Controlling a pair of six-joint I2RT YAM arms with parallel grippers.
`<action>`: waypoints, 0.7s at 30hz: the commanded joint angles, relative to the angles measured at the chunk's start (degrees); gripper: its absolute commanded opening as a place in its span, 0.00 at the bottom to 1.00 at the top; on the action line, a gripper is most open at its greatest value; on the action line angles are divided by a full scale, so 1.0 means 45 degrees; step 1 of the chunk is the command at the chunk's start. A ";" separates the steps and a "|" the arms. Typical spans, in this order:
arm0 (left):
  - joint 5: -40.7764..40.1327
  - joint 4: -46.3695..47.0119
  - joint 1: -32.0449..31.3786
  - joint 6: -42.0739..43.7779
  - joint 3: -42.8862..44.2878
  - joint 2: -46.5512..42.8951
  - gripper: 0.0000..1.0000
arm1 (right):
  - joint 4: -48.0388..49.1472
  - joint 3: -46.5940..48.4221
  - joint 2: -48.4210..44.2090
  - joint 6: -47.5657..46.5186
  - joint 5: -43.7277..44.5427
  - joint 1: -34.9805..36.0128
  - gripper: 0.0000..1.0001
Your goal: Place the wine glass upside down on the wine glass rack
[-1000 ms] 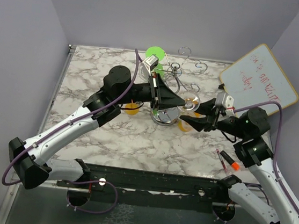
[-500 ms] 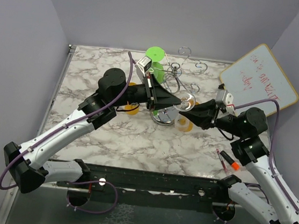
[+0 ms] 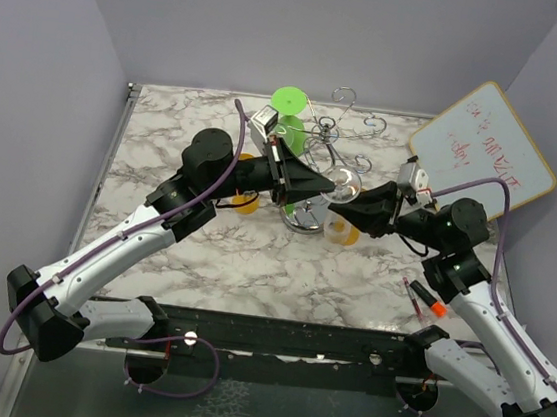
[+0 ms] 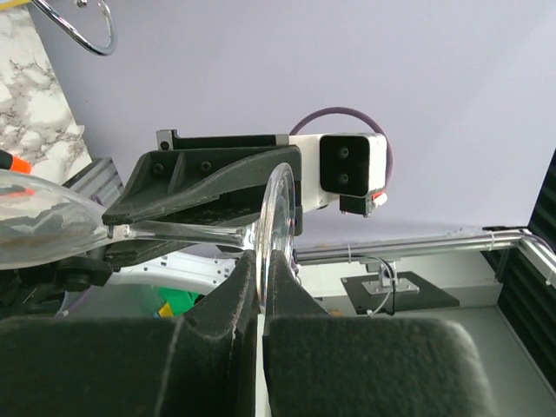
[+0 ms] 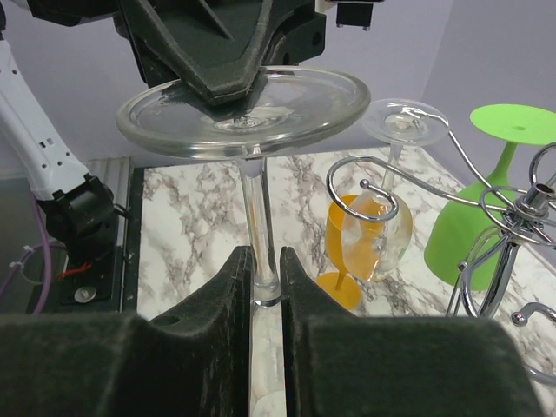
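A clear wine glass is held between both grippers, beside the chrome wine glass rack. My left gripper is shut on the rim of the glass's round foot, which the left wrist view shows edge-on between the pads. My right gripper is shut on the stem; in the right wrist view the stem rises to the foot. The bowl points away from the left gripper. The rack's curled hooks are just behind the held glass.
A green glass and another clear glass hang on the rack. Orange glasses stand on the marble table near the rack's round base. A whiteboard leans at the right, a marker lies below it.
My right gripper has moved left to the glass and closed on its stem. My left gripper has carried the glass slightly left.
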 commanded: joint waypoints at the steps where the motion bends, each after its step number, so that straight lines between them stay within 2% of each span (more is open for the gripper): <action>1: -0.0564 0.0919 0.0115 -0.0114 -0.0079 -0.0342 0.08 | 0.0501 -0.0241 0.0051 0.0579 -0.0070 0.0097 0.01; 5: -0.1316 0.0375 0.0184 0.0791 -0.0211 -0.0589 0.50 | 0.1137 -0.0525 0.0014 0.1391 0.1021 0.0074 0.01; 7: -0.1920 -0.0162 0.0268 0.1609 -0.0284 -0.0754 0.61 | 0.1251 -0.0619 0.0026 0.1735 0.1495 0.0079 0.01; 12: -0.3571 -0.0624 0.0502 0.3691 -0.0975 -0.1418 0.76 | 0.1989 -0.1310 -0.0107 0.2347 0.2414 0.0089 0.01; 16: -0.4836 -0.1273 0.0515 0.6591 -0.0853 -0.1868 0.80 | 0.2512 -0.1645 -0.0038 0.2510 0.3282 0.0094 0.01; 21: -0.6017 -0.1393 0.0519 1.0571 -0.0639 -0.2428 0.86 | 0.4183 -0.2074 0.0460 0.3152 0.4036 0.0080 0.01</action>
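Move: From the right hand, which holds the upturned wine glass by its stem, the rack's near-right hook is about 8 cm ahead and 2 cm to the right, at nearly finger height. The rack's post is roughly 12 cm ahead and 4 left, the hanging clear glass 9 ahead and 12 left, the green glass 15 ahead and 10 left. From the left hand, still on the glass's foot, that hook lies about 7 cm ahead, 4 right and 5 below. Forward and to the left, about 5 cm each way and slightly down, the left hand opens wide off the glass's foot and backs clear, its wrist turning some 35 degrees. Meanwhile the right hand keeps its pinch on the stem and eases the glass forward and down, about 3 cm each, towards the near-right hook, swinging a little clockwise. ##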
